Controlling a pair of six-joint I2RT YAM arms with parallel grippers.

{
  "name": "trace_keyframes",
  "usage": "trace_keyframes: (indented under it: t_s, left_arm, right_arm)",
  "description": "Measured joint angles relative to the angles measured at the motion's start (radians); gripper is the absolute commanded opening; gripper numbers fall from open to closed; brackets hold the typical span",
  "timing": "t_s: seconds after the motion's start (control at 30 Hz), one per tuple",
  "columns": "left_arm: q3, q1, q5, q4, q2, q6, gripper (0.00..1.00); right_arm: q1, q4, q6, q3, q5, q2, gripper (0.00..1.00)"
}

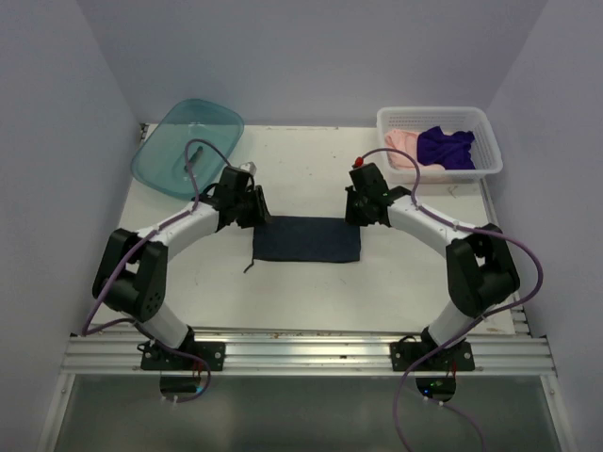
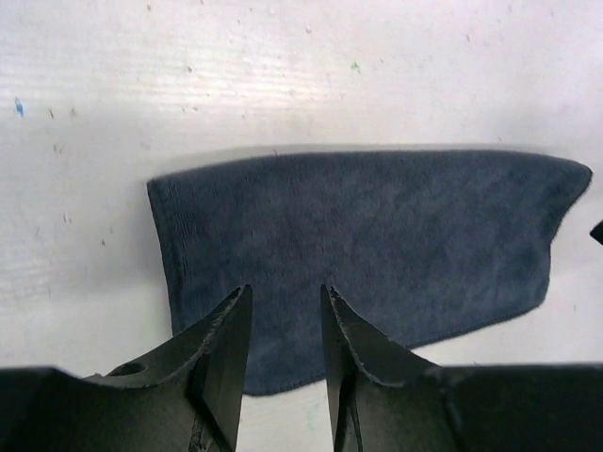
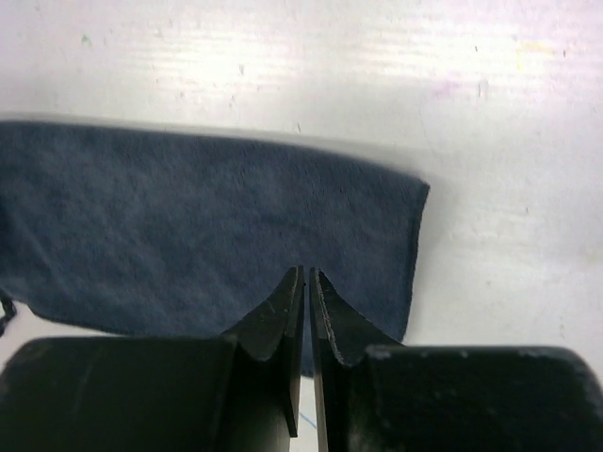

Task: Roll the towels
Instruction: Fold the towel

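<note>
A dark slate-blue towel (image 1: 306, 240) lies flat in the middle of the table, seen close up in both wrist views (image 2: 377, 226) (image 3: 188, 217). My left gripper (image 1: 252, 212) hovers over its left end. Its jaws are open (image 2: 285, 290), with only cloth showing below the gap. My right gripper (image 1: 361, 209) is over the towel's right end. Its jaws are shut to a thin slit (image 3: 307, 270) with nothing between them. A purple towel (image 1: 445, 147) and a pale pink towel (image 1: 402, 146) lie crumpled in the basket.
The white mesh basket (image 1: 485, 141) stands at the back right corner. A teal plastic tub (image 1: 188, 146) leans at the back left. Walls enclose the table on three sides, and a metal rail runs along the near edge.
</note>
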Motion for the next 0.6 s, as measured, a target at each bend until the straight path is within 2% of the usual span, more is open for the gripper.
trace_keyframes:
  t_s: [0.27, 0.6]
  left_arm:
    - [0.119, 0.009, -0.030, 0.009, 0.219, 0.011, 0.37]
    - [0.228, 0.012, -0.043, 0.004, 0.337, 0.018, 0.37]
  right_arm:
    - [-0.046, -0.004, -0.031, 0.146, 0.005, 0.201, 0.08]
    - [-0.085, -0.006, -0.058, 0.144, 0.034, 0.282, 0.07]
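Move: The folded towel lies some 6 cm below both hands, which hang over its two ends. Its far left corner is about 5 cm ahead of the left hand and 3 cm to its left. Its far right corner is about 5 cm ahead of the right hand and 4 cm to its right. A small dark cord sticks out some 7 cm back and 4 cm left of the left hand; the teal tray stands about 23 cm ahead and 19 cm left of that hand. The towel's far edge is met from above at both ends. The left hand, fingers still part open, reaches forward and down about 5 cm onto the cloth, then pushes it on outward, level, some 2 cm. The right hand, fingers nearly shut, goes forward first, then down about 6 cm with a smaller shift to its right, onto the far right corner. ##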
